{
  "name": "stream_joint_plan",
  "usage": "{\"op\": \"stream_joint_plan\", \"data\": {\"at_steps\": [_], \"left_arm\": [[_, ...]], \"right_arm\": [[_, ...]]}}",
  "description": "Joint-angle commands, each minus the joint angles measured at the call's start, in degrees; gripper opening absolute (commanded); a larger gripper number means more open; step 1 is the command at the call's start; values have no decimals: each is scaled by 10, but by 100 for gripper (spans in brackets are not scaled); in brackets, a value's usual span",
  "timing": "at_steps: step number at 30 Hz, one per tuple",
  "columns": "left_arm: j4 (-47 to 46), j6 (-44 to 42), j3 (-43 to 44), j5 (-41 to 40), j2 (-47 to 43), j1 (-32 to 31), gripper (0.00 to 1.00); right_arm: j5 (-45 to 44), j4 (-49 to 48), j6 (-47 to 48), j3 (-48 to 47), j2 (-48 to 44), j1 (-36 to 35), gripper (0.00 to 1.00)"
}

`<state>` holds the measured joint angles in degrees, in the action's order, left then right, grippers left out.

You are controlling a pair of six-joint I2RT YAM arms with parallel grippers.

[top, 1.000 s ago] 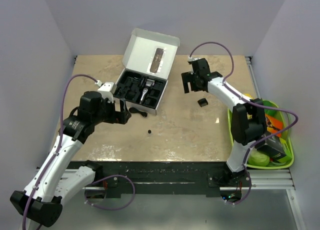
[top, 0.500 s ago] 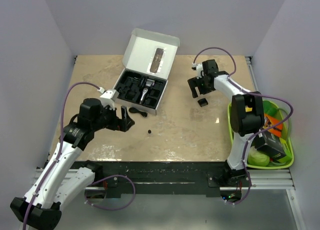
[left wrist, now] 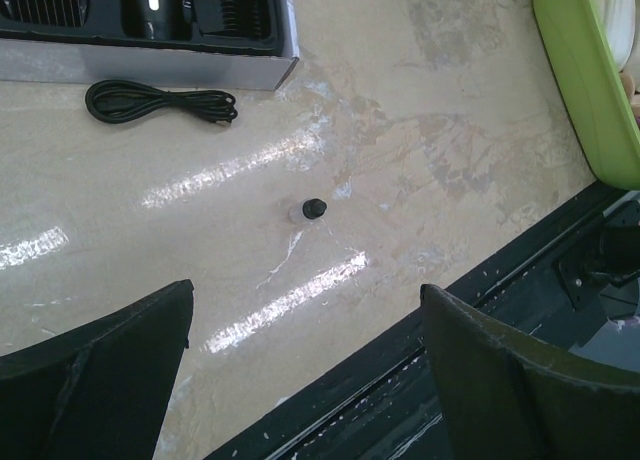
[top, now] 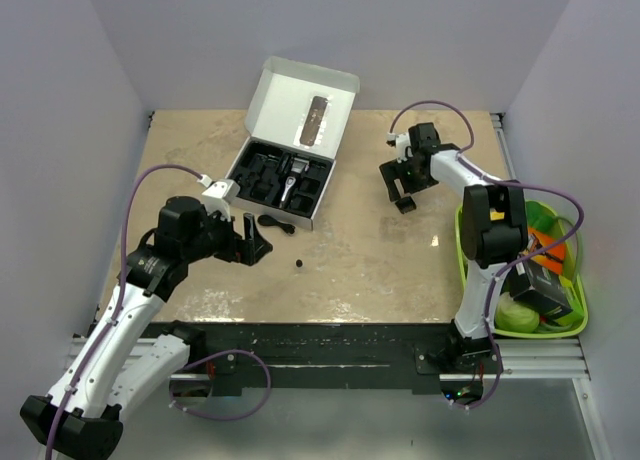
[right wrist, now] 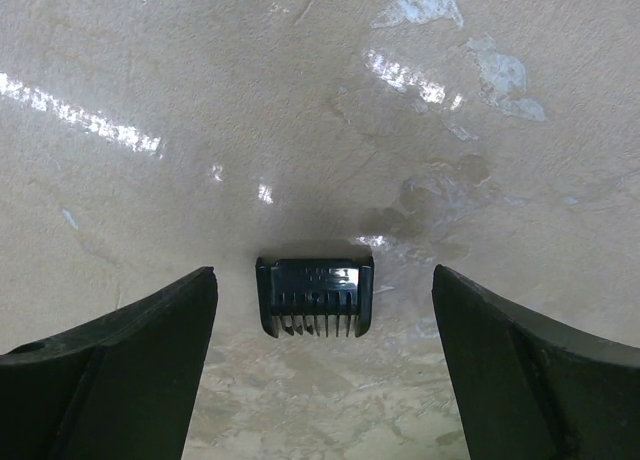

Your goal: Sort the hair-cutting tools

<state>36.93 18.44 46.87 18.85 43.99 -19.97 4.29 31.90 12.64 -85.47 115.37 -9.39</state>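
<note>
The black-and-silver clipper (top: 288,178) lies in the black tray of the open box (top: 262,158). A black cord (top: 275,222) lies just in front of the box, and a tiny round bit (top: 298,264) lies nearer on the table. The square comb guard (top: 405,204) lies at right. My right gripper (top: 400,180) is open just above it. In the right wrist view the guard (right wrist: 315,296) lies flat between the fingertips of the gripper (right wrist: 325,375), untouched. My left gripper (top: 255,242) is open and empty. Its view shows the cord (left wrist: 160,102) and the bit (left wrist: 314,209) ahead of the gripper (left wrist: 305,380).
The box's white lid (top: 305,105) stands up at the back. A green basket (top: 466,270) with toy vegetables and a dark box sits at the right edge; its rim (left wrist: 585,90) shows in the left wrist view. The table's black front rail (left wrist: 480,290) shows at the lower right of the left wrist view.
My right gripper has moved right and nearer, down over the comb guard. My left gripper swung a little right and toward the front, then held still.
</note>
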Motion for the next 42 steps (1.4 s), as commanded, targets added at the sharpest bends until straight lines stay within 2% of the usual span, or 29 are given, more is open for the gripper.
{"op": "stream_joint_plan", "data": {"at_steps": [1,20,26,29,30,34,42], "left_arm": [[-18,1,5,18,-10,-1,100],[-12,-1,-2,9,-24,-4,100],[-12,-2,-2,7,-25,-5,100],[-12,-2,-2,7,-27,-6,100],[-12,-2,-3,7,-27,-6,100],[-10,-2,-3,5,-28,-6,100],[-5,-2,1,-7,-27,-6,100]], "right_arm": [[11,-2,4,1,-2,-1,89],[-1,-4,-1,34,13,-1,82],[-2,-2,-3,31,16,-1,71],[-4,-2,-2,34,15,-1,63],[-3,-3,-2,35,14,-1,57],[-1,0,-3,35,14,-1,47],[-3,4,-16,37,-36,-5,41]]}}
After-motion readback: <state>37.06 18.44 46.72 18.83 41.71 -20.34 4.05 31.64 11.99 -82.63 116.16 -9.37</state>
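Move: The guide comb lies on the table between the right hand's open fingers, about 2 cm back, level sideways and some 3 cm below. The open box's tray is roughly 32 cm to its left and 7 cm farther out than the comb. The coiled cable is about 33 cm left of the right hand and 7 cm back. From the left hand, the comb lies around 20 cm ahead, 36 cm right and 19 cm below. The right fingers close on the guide comb and pinch it by its two ends, shutting from nearly wide open to about half. Before that, the hand eases down some 2 cm and back about 1.5 cm over it with barely any tilt, then stays in place while the fingers finish closing. ##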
